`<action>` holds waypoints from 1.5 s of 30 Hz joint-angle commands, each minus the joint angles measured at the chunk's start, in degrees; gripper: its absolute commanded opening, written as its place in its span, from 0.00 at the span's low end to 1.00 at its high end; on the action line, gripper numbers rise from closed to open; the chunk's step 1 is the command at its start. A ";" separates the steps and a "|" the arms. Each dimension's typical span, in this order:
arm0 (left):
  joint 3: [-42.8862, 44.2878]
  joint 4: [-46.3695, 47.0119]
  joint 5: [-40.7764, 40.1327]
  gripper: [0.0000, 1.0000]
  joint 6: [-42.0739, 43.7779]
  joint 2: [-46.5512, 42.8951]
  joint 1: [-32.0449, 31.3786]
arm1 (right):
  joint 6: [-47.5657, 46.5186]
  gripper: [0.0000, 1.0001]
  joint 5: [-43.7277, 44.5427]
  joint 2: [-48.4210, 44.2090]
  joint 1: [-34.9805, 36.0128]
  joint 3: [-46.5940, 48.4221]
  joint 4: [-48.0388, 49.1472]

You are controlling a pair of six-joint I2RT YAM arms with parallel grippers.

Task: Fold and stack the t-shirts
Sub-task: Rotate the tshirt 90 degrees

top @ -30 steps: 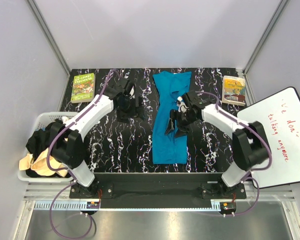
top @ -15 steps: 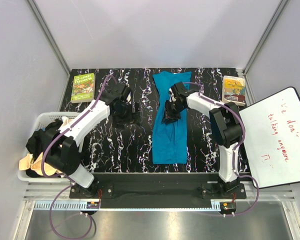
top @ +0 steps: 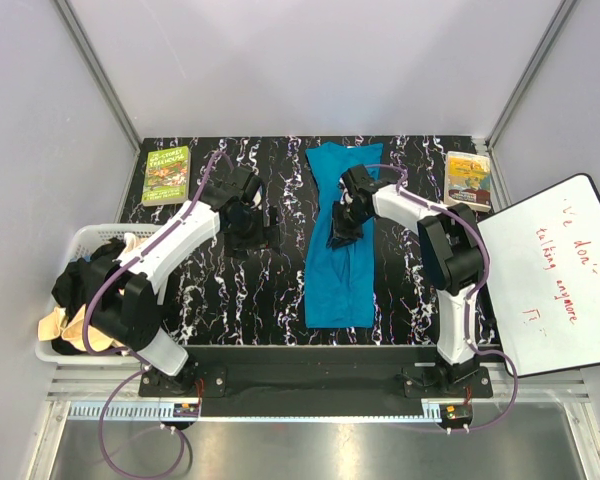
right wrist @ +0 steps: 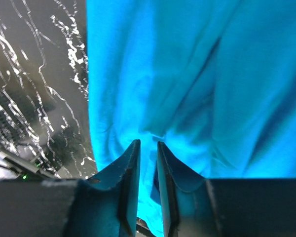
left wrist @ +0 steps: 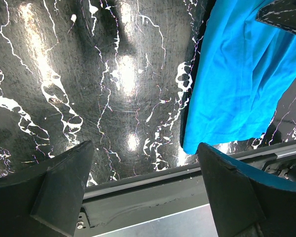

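A teal t-shirt (top: 340,250) lies folded into a long strip down the middle of the black marbled table. My right gripper (top: 341,234) is down on its upper middle. In the right wrist view the gripper (right wrist: 147,144) has its jaws drawn close together on a raised fold of the teal t-shirt (right wrist: 212,74). My left gripper (top: 252,232) hovers over bare table left of the shirt. In the left wrist view it (left wrist: 144,148) stands wide open and holds nothing, with the shirt's corner (left wrist: 237,74) at the right. A black t-shirt (top: 80,285) and a cream one (top: 75,325) lie heaped in the basket.
A white slatted basket (top: 80,240) sits at the table's left edge. A green book (top: 166,174) lies at the far left corner. Another book (top: 468,180) lies at the far right. A whiteboard (top: 550,270) leans at the right.
My right arm swung from the shirt's right side to over its upper middle, and its jaws narrowed onto the fabric. The left gripper drifted slightly left and stayed open.
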 commanded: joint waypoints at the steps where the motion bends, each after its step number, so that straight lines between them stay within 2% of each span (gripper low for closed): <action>1: 0.26 0.67 -0.85 0.91 -0.02 -1.36 0.02 | -0.97 0.31 3.61 -4.05 -0.18 0.24 -0.42; 12: -1.06 0.84 -0.50 0.91 -0.02 -1.97 0.02 | -2.03 0.30 1.95 3.43 -0.18 5.16 -0.33; 16: -1.68 0.75 -0.76 0.91 -0.20 -2.41 0.02 | -2.29 0.14 1.16 3.78 -0.10 5.87 0.46; 17: -1.76 0.75 -0.76 0.91 -0.20 -2.50 0.02 | -2.47 0.07 1.15 3.61 -0.10 5.87 0.55; 20: -1.85 0.84 -0.67 0.91 -0.20 -2.50 0.02 | -3.25 0.00 1.15 3.34 -0.10 5.70 0.81; 34: -1.33 1.46 -0.23 0.91 0.24 -0.22 0.02 | -3.08 0.00 4.75 -13.79 -0.10 -1.77 -0.33; 38: -0.71 1.63 0.47 0.91 0.33 0.84 0.02 | -2.99 0.00 6.60 -15.03 -0.10 -3.17 -2.79; 45: 0.52 1.72 1.26 0.91 0.94 1.72 0.02 | -2.99 0.00 7.74 -11.87 -0.27 -6.34 -3.76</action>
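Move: The right hand hovers just over the blue t-shirt; the fold its fingers will shut on lies about 1 cm ahead, level sideways and some 2 cm below. The shirt's near hem is roughly 19 cm back, straight behind; its far end is about 21 cm ahead and 1 cm right, both about 3 cm lower. From the left hand the fold lies some 6 cm ahead, 20 cm right and 12 cm below. The right hand sinks about 2 cm, shuts its fingers on the shirt's fold and lifts it some 9 cm. ##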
